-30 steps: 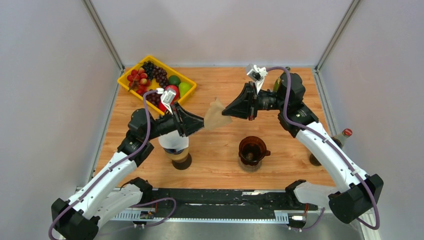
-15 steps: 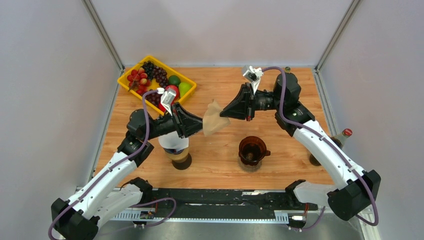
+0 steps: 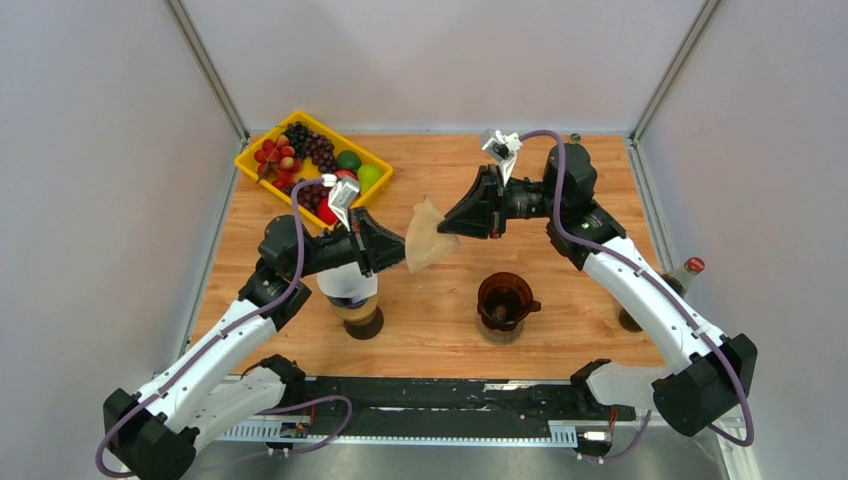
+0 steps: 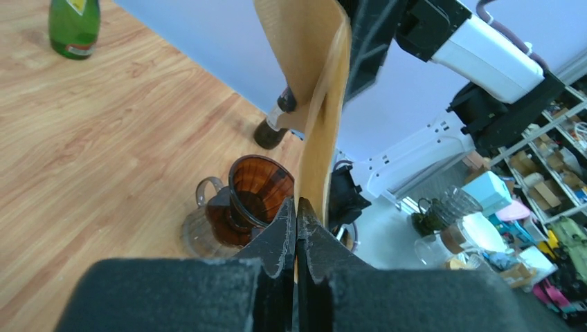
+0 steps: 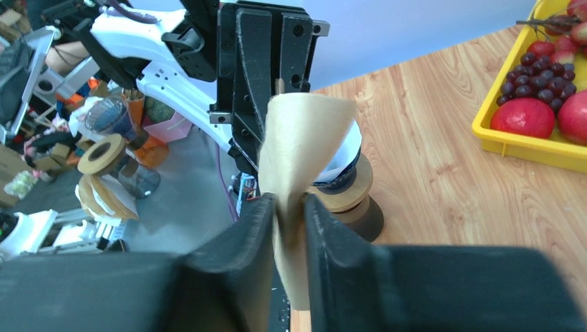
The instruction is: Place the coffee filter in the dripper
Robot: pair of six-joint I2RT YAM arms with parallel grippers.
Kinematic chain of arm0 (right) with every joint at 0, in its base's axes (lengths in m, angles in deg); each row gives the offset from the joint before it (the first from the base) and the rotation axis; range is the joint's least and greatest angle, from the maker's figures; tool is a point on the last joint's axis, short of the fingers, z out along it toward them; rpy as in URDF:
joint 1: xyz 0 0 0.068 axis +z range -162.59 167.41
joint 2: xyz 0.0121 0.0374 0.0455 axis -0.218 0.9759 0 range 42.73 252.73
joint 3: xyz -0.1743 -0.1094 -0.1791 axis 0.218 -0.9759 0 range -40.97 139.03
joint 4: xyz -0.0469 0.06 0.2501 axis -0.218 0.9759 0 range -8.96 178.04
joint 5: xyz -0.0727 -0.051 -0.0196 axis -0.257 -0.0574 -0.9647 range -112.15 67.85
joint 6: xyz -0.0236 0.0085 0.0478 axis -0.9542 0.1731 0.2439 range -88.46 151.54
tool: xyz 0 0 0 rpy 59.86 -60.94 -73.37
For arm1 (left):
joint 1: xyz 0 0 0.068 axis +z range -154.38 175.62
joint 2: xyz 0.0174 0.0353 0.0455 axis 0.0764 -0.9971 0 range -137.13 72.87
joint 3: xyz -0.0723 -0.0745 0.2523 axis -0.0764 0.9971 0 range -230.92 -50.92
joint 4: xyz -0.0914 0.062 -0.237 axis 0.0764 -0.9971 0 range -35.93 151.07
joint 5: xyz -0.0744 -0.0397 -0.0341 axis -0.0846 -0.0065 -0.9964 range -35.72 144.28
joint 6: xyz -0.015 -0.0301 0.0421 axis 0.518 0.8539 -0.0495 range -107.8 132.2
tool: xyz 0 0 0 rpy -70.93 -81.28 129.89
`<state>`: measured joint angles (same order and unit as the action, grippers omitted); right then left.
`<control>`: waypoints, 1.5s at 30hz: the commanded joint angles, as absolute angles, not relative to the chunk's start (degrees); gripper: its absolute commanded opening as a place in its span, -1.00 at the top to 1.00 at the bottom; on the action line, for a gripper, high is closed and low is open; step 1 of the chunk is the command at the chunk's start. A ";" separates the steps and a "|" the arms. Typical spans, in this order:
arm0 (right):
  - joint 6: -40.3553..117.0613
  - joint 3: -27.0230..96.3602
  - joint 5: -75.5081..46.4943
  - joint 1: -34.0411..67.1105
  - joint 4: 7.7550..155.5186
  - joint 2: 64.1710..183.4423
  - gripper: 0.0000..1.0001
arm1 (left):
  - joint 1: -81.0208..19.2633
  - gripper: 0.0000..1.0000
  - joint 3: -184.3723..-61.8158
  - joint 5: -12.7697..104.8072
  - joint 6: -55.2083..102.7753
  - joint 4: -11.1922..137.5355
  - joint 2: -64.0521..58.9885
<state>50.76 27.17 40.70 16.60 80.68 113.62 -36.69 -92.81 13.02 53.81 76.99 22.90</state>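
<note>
The tan paper coffee filter [image 3: 428, 235] hangs in the air between my two grippers, above the table's middle. My left gripper [image 3: 400, 250] meets it from the left, and in the left wrist view its jaws [image 4: 296, 204] are shut on the filter's lower edge [image 4: 308, 55]. My right gripper [image 3: 443, 225] meets it from the right. In the right wrist view that gripper [image 5: 291, 200] has its jaws slightly apart, with the filter [image 5: 304, 131] loose between them. The brown glass dripper [image 3: 503, 297] stands empty on the table, below and to the right of the filter [image 4: 256, 190].
A yellow tray [image 3: 243, 160] of fruit sits at the back left. A white cup on a dark stand [image 3: 350, 290] is under the left arm. A bottle [image 3: 687, 268] stands at the right edge, and a green bottle [image 4: 73, 24] at the far side.
The left gripper has closed onto the filter. The right gripper's jaws have parted a little. The filter and right gripper have drifted slightly left.
</note>
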 commanded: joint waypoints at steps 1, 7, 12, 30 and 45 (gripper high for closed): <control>51.16 29.44 37.77 16.94 78.27 112.94 0.25 | -37.17 1.00 -97.07 17.05 50.35 73.45 22.88; 53.73 28.39 20.58 16.95 79.44 110.25 -0.94 | -37.97 1.00 -103.65 32.43 42.60 57.48 21.41; 53.45 28.61 -0.82 17.49 86.56 108.39 -0.99 | -39.88 1.00 -107.30 46.95 39.58 49.79 17.86; 58.36 39.16 -15.73 27.81 97.17 123.59 -0.93 | -50.12 1.00 -120.56 69.10 34.49 37.08 4.48; 59.21 41.06 -19.71 30.30 99.26 127.35 -0.90 | -50.26 1.00 -120.88 70.31 35.48 36.69 3.60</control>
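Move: The brown paper filter spans both hands: its middle lies about 4 cm to the left hand's right and 3 cm ahead, nearly level, and from the right hand about 2 cm left and 2 cm back. From the left hand, the brown dripper stands some 16 cm right, 3 cm ahead and 15 cm below; the white-lined dripper 10 cm left, 2 cm ahead, 13 cm below; and the fruit tray roughly 32 cm ahead, 22 cm left, 25 cm below. The left fingers keep their pinch on the brown filter while the right hand lets go, opening wide. Both hands then carry on forward about 11 cm, and sink 7 to 8 cm late in the reach; the left turns some 40 degrees counter-clockwise as its fingertips dip, the right turns clockwise about as much and dips less, swinging slightly right, then back left with its open fingers astride the filter. ##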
